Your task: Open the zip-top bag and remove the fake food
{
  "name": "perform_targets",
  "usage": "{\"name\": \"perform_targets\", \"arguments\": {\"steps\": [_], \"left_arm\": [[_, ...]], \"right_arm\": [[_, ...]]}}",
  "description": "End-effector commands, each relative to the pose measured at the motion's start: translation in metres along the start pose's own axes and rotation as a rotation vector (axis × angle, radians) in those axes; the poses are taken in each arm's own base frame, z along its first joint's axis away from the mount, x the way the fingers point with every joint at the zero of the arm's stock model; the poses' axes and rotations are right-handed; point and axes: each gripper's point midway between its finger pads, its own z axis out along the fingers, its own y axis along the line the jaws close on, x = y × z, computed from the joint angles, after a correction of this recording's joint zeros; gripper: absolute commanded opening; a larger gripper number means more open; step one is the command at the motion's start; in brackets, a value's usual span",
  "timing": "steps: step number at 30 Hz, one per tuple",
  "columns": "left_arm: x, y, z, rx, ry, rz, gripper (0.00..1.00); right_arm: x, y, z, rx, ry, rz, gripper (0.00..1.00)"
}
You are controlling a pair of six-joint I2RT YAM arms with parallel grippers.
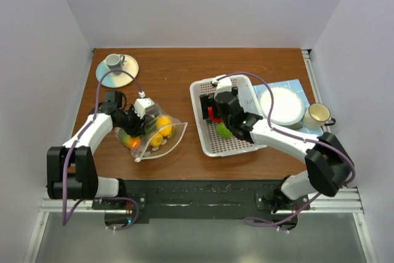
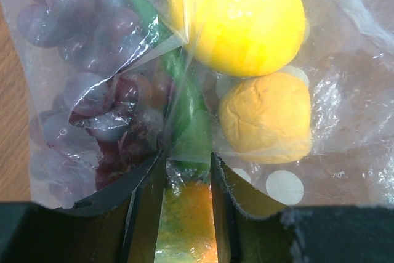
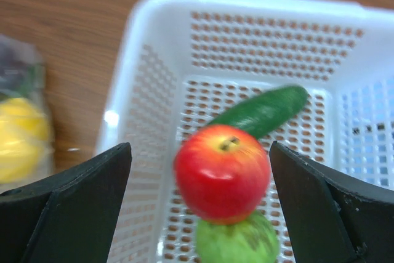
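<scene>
The zip-top bag (image 1: 161, 141) lies on the table at the left, clear with pale dots. In the left wrist view the bag (image 2: 345, 121) holds a yellow lemon (image 2: 240, 16), an orange (image 2: 266, 118), purple grapes (image 2: 86, 90) and a green piece (image 2: 188, 115). My left gripper (image 2: 188, 167) is part open on a fold of the bag over an orange-green fruit. It also shows in the top view (image 1: 133, 129). My right gripper (image 3: 200, 149) is open over the white basket (image 3: 154, 41). The red round one (image 3: 221, 170) sits between its jaws without touching them, above the green round one (image 3: 237, 241). The cucumber (image 3: 265, 110) lies behind.
The basket (image 1: 240, 147) stands right of centre. A cup on a saucer (image 1: 114, 61) is at the back left. A white plate (image 1: 282, 106) on a blue cloth (image 1: 297, 85) and a mug (image 1: 318, 114) are at the right.
</scene>
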Motion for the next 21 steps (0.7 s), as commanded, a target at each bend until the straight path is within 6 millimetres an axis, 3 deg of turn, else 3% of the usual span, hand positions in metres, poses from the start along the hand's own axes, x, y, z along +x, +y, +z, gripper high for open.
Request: {"name": "perform_targets", "arguments": {"steps": [1,3,4,7,10,13,21], "left_arm": [[-0.013,0.002,-0.006,-0.008,-0.036,0.004,0.4],[-0.014,0.002,-0.006,-0.008,-0.038,0.003,0.4],[-0.014,0.002,-0.006,-0.009,-0.039,0.001,0.4],[-0.013,0.001,-0.005,-0.006,-0.038,-0.002,0.4],[-0.013,0.0,-0.006,-0.007,-0.039,0.0,0.39],[-0.013,0.0,-0.006,-0.01,-0.04,0.003,0.39],[-0.013,0.0,-0.007,-0.01,-0.043,0.009,0.39]], "right_arm": [[-0.062,0.072,-0.046,-0.183,-0.18,-0.062,0.99],[-0.063,0.104,-0.059,-0.285,-0.198,-0.082,0.99],[-0.054,0.126,-0.071,-0.355,-0.2,-0.106,0.99],[-0.037,0.166,-0.086,-0.477,-0.19,-0.129,0.9],[-0.012,0.189,-0.083,-0.518,-0.144,-0.168,0.79],[0.007,0.211,-0.087,-0.572,-0.129,-0.202,0.75],[0.03,0.249,-0.083,-0.632,-0.081,-0.25,0.71]]}}
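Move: The smaller yellow food in the bag lies about 24 cm to the left of my right hand, 13 cm back and some 13 cm lower; the larger yellow one is roughly 21 cm left and 7 cm back. The bag's open rim comes first, about 18 cm left and 15 cm back. The tomato sits in the basket some 9 cm under my right fingers, 2 cm back and 1 cm left. From my left hand, the smaller yellow food is about 7 cm right and 3 cm back. With the tomato already released, I swing my right hand left and back, some 24 cm across, out of the basket area to the bag's open mouth. I lift about 6 cm first, then sink about 8 cm near the rim, turning the hand some 35 degrees counter-clockwise and narrowing the wide-open fingers partway. My left hand stays where it is at the bag, half open. ##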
